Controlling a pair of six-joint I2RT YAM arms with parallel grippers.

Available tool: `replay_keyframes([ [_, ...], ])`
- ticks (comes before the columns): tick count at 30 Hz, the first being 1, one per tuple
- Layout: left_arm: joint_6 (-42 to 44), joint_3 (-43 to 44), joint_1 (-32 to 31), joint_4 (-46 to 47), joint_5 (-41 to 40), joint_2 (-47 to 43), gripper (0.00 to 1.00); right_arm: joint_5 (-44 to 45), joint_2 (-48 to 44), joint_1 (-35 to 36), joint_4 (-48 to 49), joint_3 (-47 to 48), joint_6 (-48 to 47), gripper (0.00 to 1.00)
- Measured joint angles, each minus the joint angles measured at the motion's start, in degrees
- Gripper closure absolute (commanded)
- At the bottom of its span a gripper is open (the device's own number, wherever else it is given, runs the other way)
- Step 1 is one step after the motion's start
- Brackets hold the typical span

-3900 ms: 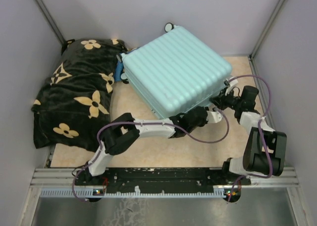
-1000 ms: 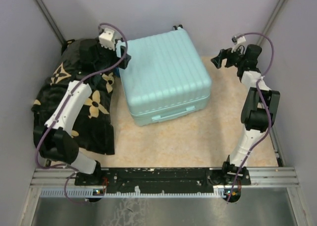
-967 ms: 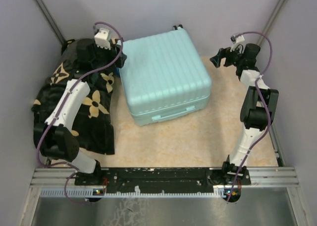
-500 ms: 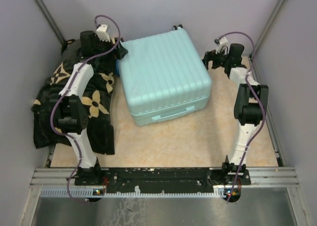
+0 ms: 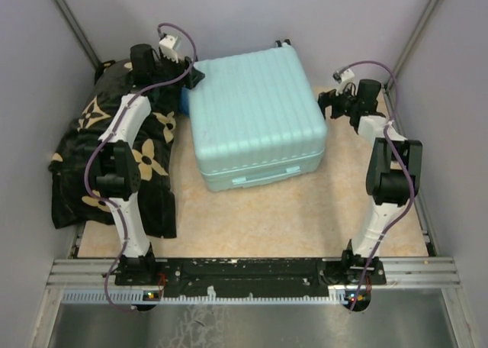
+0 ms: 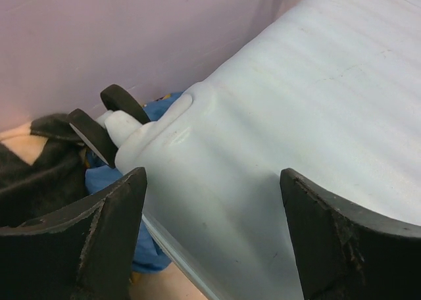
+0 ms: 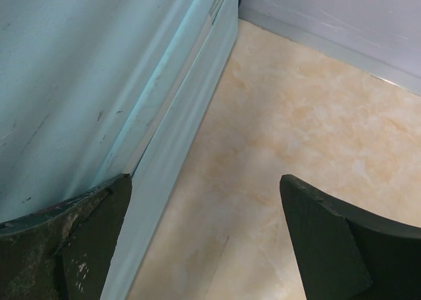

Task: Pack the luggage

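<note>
The luggage (image 5: 255, 115) lies shut and flat on the tan floor, ribbed shell up, wheels at its far corners. My left gripper (image 5: 194, 78) is at its far-left corner; in the left wrist view this gripper (image 6: 214, 204) is open, its fingers (image 6: 99, 241) straddling the pale shell (image 6: 296, 116) beside a black-and-white wheel (image 6: 99, 125). My right gripper (image 5: 328, 104) is at the case's right side; in the right wrist view it (image 7: 204, 211) is open, with the left finger (image 7: 72, 247) against the case wall (image 7: 99, 70) and bare floor between the fingers.
A black blanket with tan flowers (image 5: 114, 149) is heaped along the left wall. A blue cloth item (image 6: 112, 181) sits wedged between blanket and case. Grey walls close in at the back and both sides. Tan floor (image 5: 290, 211) lies in front of the case.
The left gripper swung left to the case's far-left corner and its jaws opened wide. The right gripper moved farther back along the case's right wall. The case turned clockwise.
</note>
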Motion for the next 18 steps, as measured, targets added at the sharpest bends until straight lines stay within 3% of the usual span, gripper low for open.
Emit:
replay_keyframes([
  [5, 1.49, -2.56, -0.74, 4.39, 6.82, -0.63, 0.15, 1.2, -5.38, -0.76, 0.07, -6.08, -0.28, 0.01],
  [12, -1.49, -7.37, -7.76, 2.99, 21.05, -4.59, 0.14, -1.84, -11.08, -4.22, -1.75, -9.11, 1.92, 0.01],
  [14, -3.26, -7.74, -6.6, 2.51, 22.38, -5.4, 0.13, -2.54, -11.34, -5.11, -2.86, -8.31, 2.03, 0.01],
  [18, -6.69, -7.67, 1.46, 2.49, 21.09, -5.9, 0.13, -2.49, -10.38, -6.01, -5.33, -3.87, 2.08, 0.01],
])
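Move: The suitcase's middle lies about 14 cm back and 16 cm right of the left hand, some 14 cm lower; its far-left wheels are about 8 cm ahead, 2 cm left and 8 cm below. The blue cloth is level with that hand, 6 cm left and 22 cm below. From the right hand, the suitcase's middle is about 18 cm left, 6 cm back and 2 cm lower, its right side against the left finger. Left hand sweeps some 15 cm right-back, then returns leftward; right hand lifts 5 cm, drawing right-back off the suitcase. ##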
